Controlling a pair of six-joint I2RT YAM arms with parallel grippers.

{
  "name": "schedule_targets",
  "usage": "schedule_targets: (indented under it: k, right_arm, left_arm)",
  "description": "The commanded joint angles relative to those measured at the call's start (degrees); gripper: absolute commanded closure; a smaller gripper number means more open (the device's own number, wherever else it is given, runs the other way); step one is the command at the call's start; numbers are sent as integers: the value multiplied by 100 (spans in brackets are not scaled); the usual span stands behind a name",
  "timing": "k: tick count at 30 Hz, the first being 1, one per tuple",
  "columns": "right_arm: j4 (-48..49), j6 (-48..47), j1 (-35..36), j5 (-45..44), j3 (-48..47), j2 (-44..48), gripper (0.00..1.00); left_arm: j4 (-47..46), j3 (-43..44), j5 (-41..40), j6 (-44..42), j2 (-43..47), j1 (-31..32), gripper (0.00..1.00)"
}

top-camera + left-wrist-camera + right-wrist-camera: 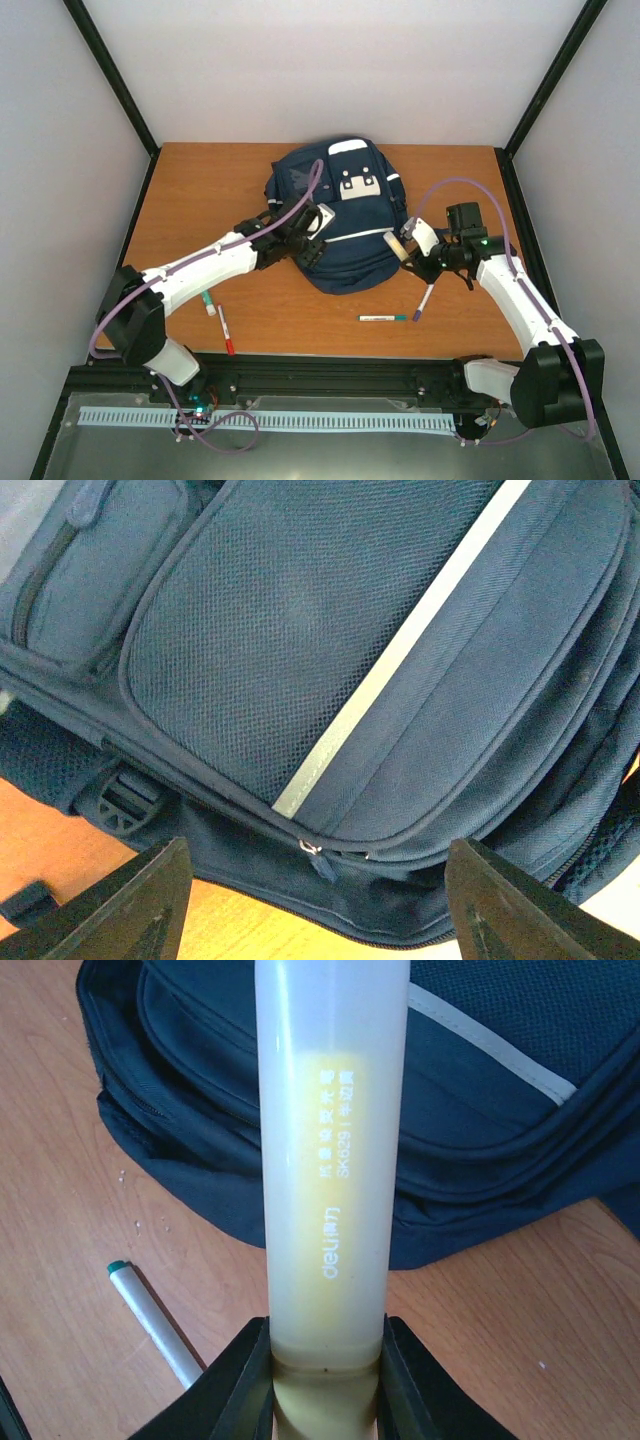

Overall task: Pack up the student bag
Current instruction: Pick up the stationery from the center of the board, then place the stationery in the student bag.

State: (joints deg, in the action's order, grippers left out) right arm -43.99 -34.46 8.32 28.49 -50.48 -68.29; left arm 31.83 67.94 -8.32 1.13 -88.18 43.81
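Observation:
The student bag [345, 215], navy with white stripes, lies flat mid-table. My left gripper [303, 240] hangs over its lower left part. In the left wrist view this gripper [320, 910] is open, its fingers wide apart either side of a small zipper pull [320, 858] on the bag [300, 630], with nothing held. My right gripper [412, 258] is just off the bag's right edge. It is shut on a pale yellow highlighter [330, 1160], which sticks out of the right gripper [328, 1380] toward the bag [480, 1110].
Loose pens lie on the wooden table [200, 200] in front of the bag: a green-tipped one [383, 318], a purple one [423, 300], a red one [226, 332] and a short green-white marker [208, 302]. A green-tipped pen [150, 1320] lies left of the right fingers.

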Motion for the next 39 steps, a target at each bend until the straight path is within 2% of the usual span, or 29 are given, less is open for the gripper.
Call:
schedule_targets:
  k: [1, 6, 12, 18, 22, 26, 35, 39]
  right_arm:
    - [246, 248, -146, 36, 108, 130, 84]
    - [368, 370, -172, -161, 167, 184, 83]
    - [453, 460, -203, -481, 231, 96, 80]
    - [462, 489, -224, -494, 238, 88, 79]
    - [452, 486, -263, -480, 240, 92, 79]
    - [461, 494, -302, -502, 236, 80, 78]
    - [427, 470, -357, -443, 247, 41, 76]
    - [418, 469, -361, -436, 242, 34, 76]
  left_arm:
    - [-280, 72, -453, -805, -47, 291, 28]
    - [43, 565, -881, -983, -764, 428, 28]
    - [-290, 654, -891, -1509, -1189, 830, 29]
    - [-459, 957, -1459, -1914, -1723, 1118, 31]
    - [-813, 977, -1991, -2104, -1895, 1165, 37]
    - [-870, 1053, -2382, -2186, -2022, 1165, 48]
    - [-1343, 790, -2480, -2157, -1321, 1165, 63]
    - [-1379, 693, -2488, -2158, -1512, 1169, 66]
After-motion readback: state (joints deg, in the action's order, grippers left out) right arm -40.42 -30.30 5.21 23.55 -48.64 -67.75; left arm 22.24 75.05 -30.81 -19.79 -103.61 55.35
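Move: The edge of the bag's front flap lies about 7 cm to the left hand's right, 1 cm ahead and 6 cm below; the bag's white stripe runs some 2 cm beyond that edge. The held highlighter is roughly 18 cm right of the left hand, about level in height. From the right hand, the flap edge is some 14 cm left, 5 cm ahead and 5 cm lower; the green marker lies about 7 cm back and 5 cm left, down on the table. The left fingers come onto the bag's flap edge and pinch it: the hand swings some 7 cm right while sinking about 6 cm, rolls roughly 25 degrees with its left side rising, closes to about half its starting gap, then lifts 4 cm. Still gripping the highlighter, the right hand eases about 3 cm right and slightly forward, away from the flap. ##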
